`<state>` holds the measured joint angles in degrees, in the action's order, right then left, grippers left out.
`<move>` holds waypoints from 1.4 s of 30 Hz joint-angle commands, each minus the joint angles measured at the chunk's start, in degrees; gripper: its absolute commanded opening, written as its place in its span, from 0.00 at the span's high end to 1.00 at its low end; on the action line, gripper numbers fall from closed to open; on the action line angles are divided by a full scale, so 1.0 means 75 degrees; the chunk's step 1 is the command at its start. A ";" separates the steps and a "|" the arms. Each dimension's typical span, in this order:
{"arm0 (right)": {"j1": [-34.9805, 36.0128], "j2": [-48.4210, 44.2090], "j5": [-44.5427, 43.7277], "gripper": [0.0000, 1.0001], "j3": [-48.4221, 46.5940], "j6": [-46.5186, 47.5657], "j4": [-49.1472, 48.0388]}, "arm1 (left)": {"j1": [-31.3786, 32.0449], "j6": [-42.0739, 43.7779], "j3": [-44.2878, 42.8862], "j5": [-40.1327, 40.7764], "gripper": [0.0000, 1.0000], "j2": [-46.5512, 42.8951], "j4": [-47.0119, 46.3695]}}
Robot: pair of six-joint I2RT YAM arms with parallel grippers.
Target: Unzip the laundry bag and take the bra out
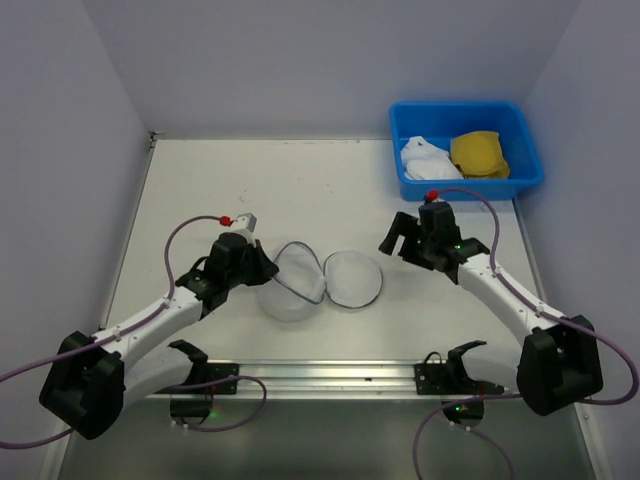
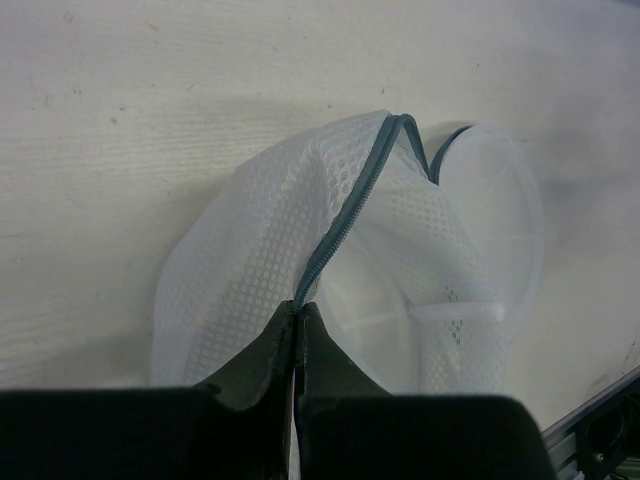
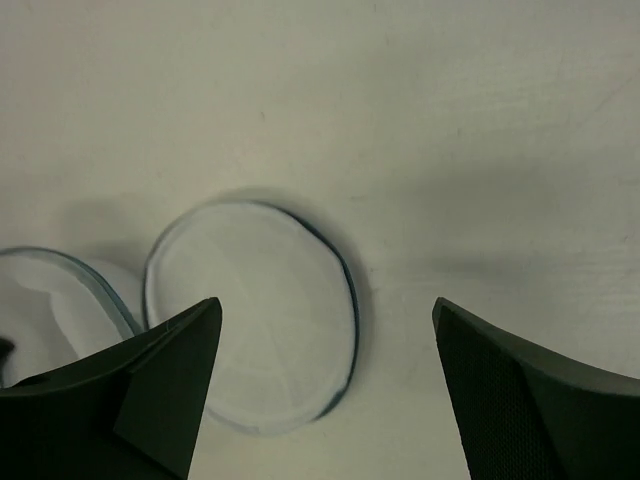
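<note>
The laundry bag (image 1: 290,288) lies unzipped at the table's middle, its round mesh lid (image 1: 352,278) flopped open to the right. My left gripper (image 1: 266,268) is shut on the bag's rim. In the left wrist view the grey zipper (image 2: 340,232) runs straight into the closed fingertips of that gripper (image 2: 297,310), with the white mesh of the laundry bag (image 2: 250,270) bunched around it. My right gripper (image 1: 402,238) hovers open, right of the lid, holding nothing. The right wrist view shows the lid (image 3: 250,320) below the wide-spread right gripper (image 3: 326,302). The mustard-yellow bra (image 1: 478,152) sits in the blue bin.
The blue bin (image 1: 455,106) stands at the back right corner and also holds a white cloth (image 1: 425,158). A metal rail (image 1: 330,375) runs along the near edge between the arm bases. Grey walls close in the table on three sides.
</note>
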<state>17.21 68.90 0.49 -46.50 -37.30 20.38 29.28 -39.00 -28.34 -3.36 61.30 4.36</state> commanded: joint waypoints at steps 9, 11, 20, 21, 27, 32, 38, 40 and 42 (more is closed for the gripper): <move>0.1325 0.1075 0.0896 0.25 0.0669 -0.0346 -0.0151 | -0.0025 -0.0542 0.0848 0.0236 1.00 -0.0240 -0.0441; 0.1525 0.1440 0.0953 0.27 0.0470 -0.0370 -0.0279 | -0.0025 -0.0530 0.0895 0.0248 1.00 -0.0251 -0.0441; 0.1619 0.2263 0.0884 0.63 0.0059 -0.0546 -0.0257 | -0.0013 -0.0530 0.1235 0.0132 1.00 -0.0088 -0.0885; 0.1619 0.2158 0.0652 0.82 0.0071 -0.0523 -0.0210 | -0.0001 -0.0530 0.1259 0.0085 1.00 0.0041 -0.1083; 0.1619 0.1046 -0.1211 1.00 -0.0701 0.0096 0.1147 | 0.0139 -0.0437 0.0780 -0.0338 1.00 0.0813 -0.1705; 0.1642 0.0189 -0.2082 1.00 -0.1604 0.0882 0.1479 | 0.0373 -0.0530 0.0019 -0.0478 1.00 0.1796 -0.2302; 0.2157 0.0245 -0.0850 1.00 -0.2248 0.1983 0.1113 | 0.0889 -0.0881 -0.0580 -0.0689 1.00 0.3144 -0.3053; 0.2684 0.0793 -0.1072 1.00 -0.2727 0.2148 0.1278 | 0.0994 -0.1045 -0.0663 -0.0736 1.00 0.3369 -0.3241; 0.3186 0.1194 -0.1225 1.00 -0.2986 0.2313 0.1384 | 0.1065 -0.1220 -0.0651 -0.0690 1.00 0.3604 -0.3534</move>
<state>36.67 73.34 -8.12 -65.32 -24.51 29.23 36.38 -45.54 -31.70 -7.92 86.74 -16.21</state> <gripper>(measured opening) 0.019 0.012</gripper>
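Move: The bag's round unzipped flap lies flat, its middle about 12 cm back of the right hand, 10 cm left and 12 cm below; its far right rim is nearer, roughly 6 cm back, 7 cm left and 10 cm down. The bag body sits some 26 cm left of this hand, 13 cm back and 9 cm below. From the left hand, still pinching the zip edge, the flap's middle is about 23 cm right, 2 cm back and 8 cm down. The right hand sinks about 10 cm while going back and left onto the flap's far right rim, fingertips tipping down some 20 degrees, closes from wide open to pinch the rim, then lifts it about 18 cm, first easing forward and finally swinging some 5 cm left as the hand turns counter-clockwise and its fingertips tip up. The left hand keeps its pinch on the zip edge, lowering it about 6 cm and drawing slightly back, then carries it roughly 9 cm right and a little forward, towards the flap's side. ##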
